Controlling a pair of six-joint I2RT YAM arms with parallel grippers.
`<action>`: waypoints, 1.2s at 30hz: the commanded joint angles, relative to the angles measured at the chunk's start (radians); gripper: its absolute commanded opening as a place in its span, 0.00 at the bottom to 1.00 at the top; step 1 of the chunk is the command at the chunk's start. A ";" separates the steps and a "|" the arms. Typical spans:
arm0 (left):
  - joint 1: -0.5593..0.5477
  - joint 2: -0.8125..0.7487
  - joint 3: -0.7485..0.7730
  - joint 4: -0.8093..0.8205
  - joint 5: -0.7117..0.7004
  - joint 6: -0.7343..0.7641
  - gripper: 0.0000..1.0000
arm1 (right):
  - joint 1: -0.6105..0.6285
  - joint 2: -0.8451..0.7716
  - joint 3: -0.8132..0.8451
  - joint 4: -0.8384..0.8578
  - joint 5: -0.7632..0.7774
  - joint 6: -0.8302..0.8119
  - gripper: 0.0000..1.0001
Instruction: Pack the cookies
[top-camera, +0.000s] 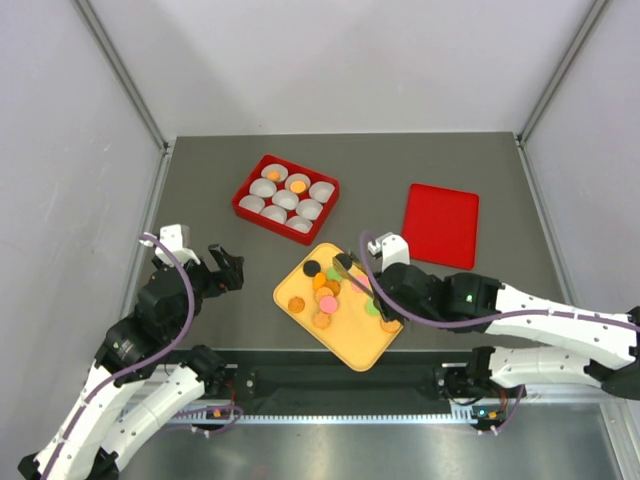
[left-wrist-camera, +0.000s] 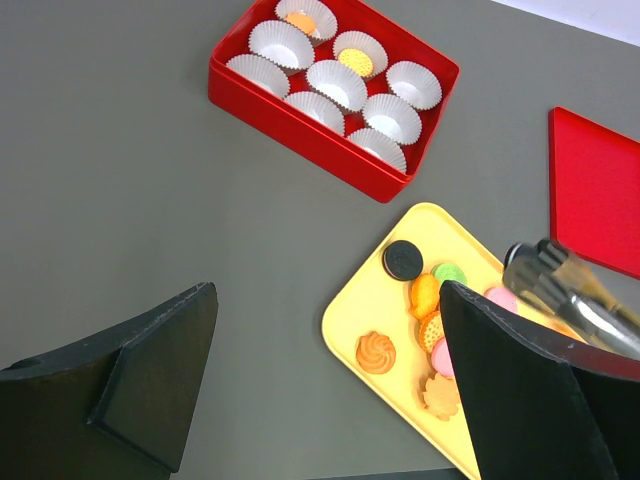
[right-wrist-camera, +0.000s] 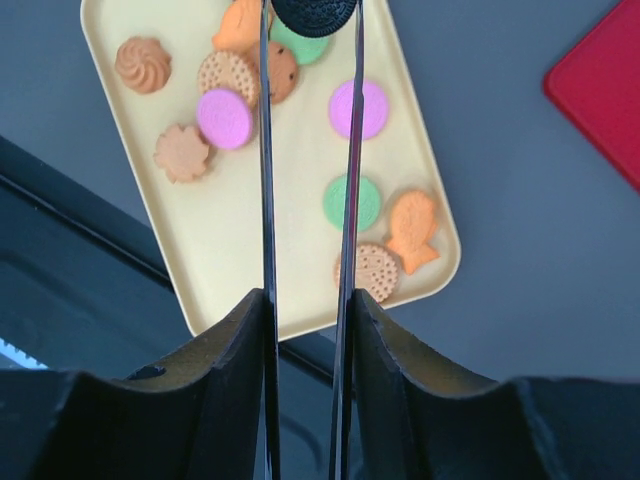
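Observation:
Several cookies lie on the yellow tray (top-camera: 352, 346), among them a black one (top-camera: 312, 268) (left-wrist-camera: 403, 260), pink ones (right-wrist-camera: 226, 118) and a green one (right-wrist-camera: 352, 201). My right gripper (top-camera: 378, 292) (right-wrist-camera: 308, 300) is shut on metal tongs (top-camera: 352, 270) (right-wrist-camera: 266, 180) that reach over the tray. The black cookie (right-wrist-camera: 312, 12) shows between the blade tips, and whether they touch it I cannot tell. The red box (top-camera: 247, 190) holds white paper cups, one with an orange cookie (top-camera: 298, 186) (left-wrist-camera: 358, 62) and one with a yellow cookie. My left gripper (top-camera: 228, 268) (left-wrist-camera: 328, 300) hangs open left of the tray, holding nothing.
A flat red lid (top-camera: 440, 225) lies on the table right of the box and behind my right arm. The tray sits close to the black rail (top-camera: 330, 385) at the table's near edge. White walls enclose the table on three sides.

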 joint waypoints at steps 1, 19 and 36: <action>-0.002 0.009 -0.003 0.029 -0.008 0.004 0.97 | -0.076 0.033 0.115 0.042 0.030 -0.093 0.30; -0.002 0.007 -0.003 0.026 -0.014 0.003 0.97 | -0.507 0.658 0.518 0.407 -0.261 -0.354 0.28; -0.002 0.006 -0.003 0.026 -0.014 0.001 0.97 | -0.535 0.792 0.610 0.425 -0.237 -0.360 0.28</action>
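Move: The right hand holds the tongs with the black cookie in their tips. Their goal, the empty far-right cup of the red box, lies about 36 cm ahead, 14 left and 17 below. The yellow-cookie cup is 5 cm left of it and 2 farther out; the yellow tray's middle sits 3 cm ahead of this hand, 9 left. From the left hand the goal is some 29 cm ahead, 17 right, 25 below. Right hand arcs 25 cm forward, 8 left, rising then dipping over the far-right cup, tongs still pinching the black cookie. ##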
